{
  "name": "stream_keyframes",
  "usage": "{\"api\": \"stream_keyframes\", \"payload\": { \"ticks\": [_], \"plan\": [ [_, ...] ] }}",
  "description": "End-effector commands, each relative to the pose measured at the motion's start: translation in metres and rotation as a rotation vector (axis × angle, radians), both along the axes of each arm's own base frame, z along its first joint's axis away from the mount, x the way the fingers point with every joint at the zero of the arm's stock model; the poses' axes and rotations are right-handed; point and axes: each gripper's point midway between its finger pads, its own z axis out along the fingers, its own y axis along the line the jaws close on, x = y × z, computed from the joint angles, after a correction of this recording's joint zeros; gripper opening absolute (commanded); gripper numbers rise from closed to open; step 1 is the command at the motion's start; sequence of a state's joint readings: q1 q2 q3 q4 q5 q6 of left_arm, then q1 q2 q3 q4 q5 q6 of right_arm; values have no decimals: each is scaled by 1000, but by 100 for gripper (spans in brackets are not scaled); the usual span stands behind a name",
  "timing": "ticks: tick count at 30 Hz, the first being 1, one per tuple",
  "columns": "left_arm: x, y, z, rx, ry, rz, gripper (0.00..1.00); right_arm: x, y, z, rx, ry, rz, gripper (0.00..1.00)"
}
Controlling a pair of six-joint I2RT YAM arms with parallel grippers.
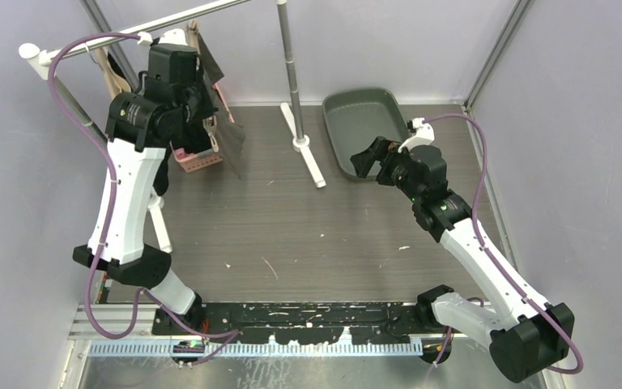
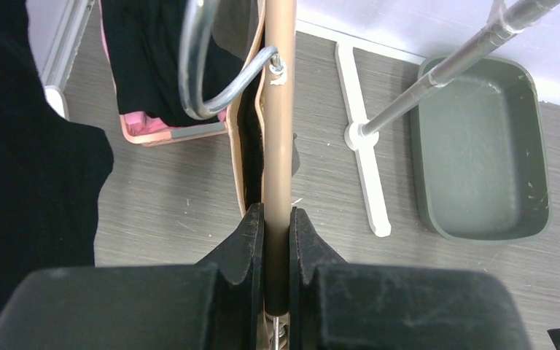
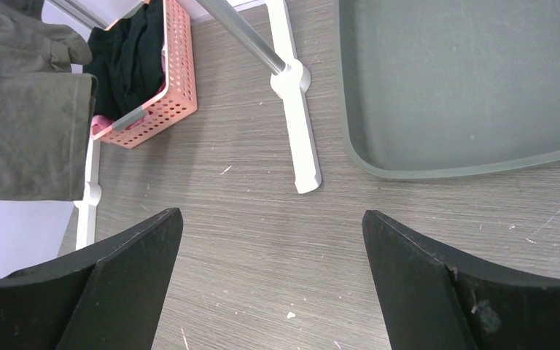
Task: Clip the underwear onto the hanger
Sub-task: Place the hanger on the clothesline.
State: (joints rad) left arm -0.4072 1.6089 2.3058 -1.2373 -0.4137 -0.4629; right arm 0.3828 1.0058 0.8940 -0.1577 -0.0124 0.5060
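Observation:
My left gripper (image 2: 277, 222) is shut on the tan bar of the hanger (image 2: 278, 138), whose metal hook (image 2: 193, 73) curves just beyond the fingers (image 2: 248, 240). In the top view this gripper (image 1: 188, 93) is up by the rack's rail, at the back left. A dark grey garment, the underwear (image 1: 231, 138), hangs below it; in the right wrist view it shows as an olive-grey cloth (image 3: 25, 117). Whether it is clipped I cannot tell. My right gripper (image 1: 370, 158) is open and holds nothing, low over the table (image 3: 271, 240) next to the tray.
A pink basket (image 1: 198, 160) holding black cloth (image 3: 127, 58) sits under the hanger. The rack's rail (image 1: 121, 34), upright pole (image 1: 289, 65) and white foot (image 3: 299, 124) stand mid-table. A grey tray (image 1: 364, 109) lies at the back right. Black cloth (image 2: 29, 182) fills the left wrist view's left side.

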Motion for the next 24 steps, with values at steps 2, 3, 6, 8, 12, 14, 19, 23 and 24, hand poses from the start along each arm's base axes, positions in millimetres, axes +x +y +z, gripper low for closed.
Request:
{"api": "stream_keyframes", "payload": {
  "ticks": [2, 3, 6, 8, 12, 14, 19, 23, 24],
  "plan": [
    [-8, 21, 47, -36, -153, 14, 0, 0, -2, 17, 13, -67, -4, 100],
    [-8, 23, 49, -37, -159, 16, 0, -1, -3, 18, 14, -70, -4, 100],
    [-8, 30, 56, -43, -194, 25, 0, -1, -3, 17, 13, -70, -5, 100],
    [-8, 35, 61, -49, -213, 32, 0, -1, -4, 17, 9, -70, -6, 100],
    [-6, 40, 68, -58, -240, 31, 0, -2, -5, 15, 5, -70, -8, 100],
    [-4, 41, 70, -65, -249, 25, 0, -2, -5, 15, 4, -71, -9, 100],
    [5, 45, 76, -82, -279, 11, 0, -3, -5, 14, 7, -68, -12, 100],
    [15, 46, 77, -93, -296, -5, 0, -3, -6, 13, 5, -69, -14, 100],
    [17, 46, 77, -94, -296, -9, 0, -3, -6, 13, 4, -68, -14, 100]
  ]
}}
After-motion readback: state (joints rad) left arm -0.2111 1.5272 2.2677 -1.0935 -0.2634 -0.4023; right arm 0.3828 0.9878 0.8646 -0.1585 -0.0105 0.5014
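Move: The left hand holds the hanger with the grey underwear; the near stretch of clothesline lies about 14 cm ahead, 5 cm left and 12 cm above it. The hung black underwear is some 18 cm to its left and 5 cm ahead, the pink basket about 24 cm ahead, 14 cm left and far below. From the right hand, that stretch is roughly 18 cm ahead and 43 cm left, well above. Keeping its grip, the left hand carries the hanger about 5 cm left and 4 cm up towards the clothesline. ##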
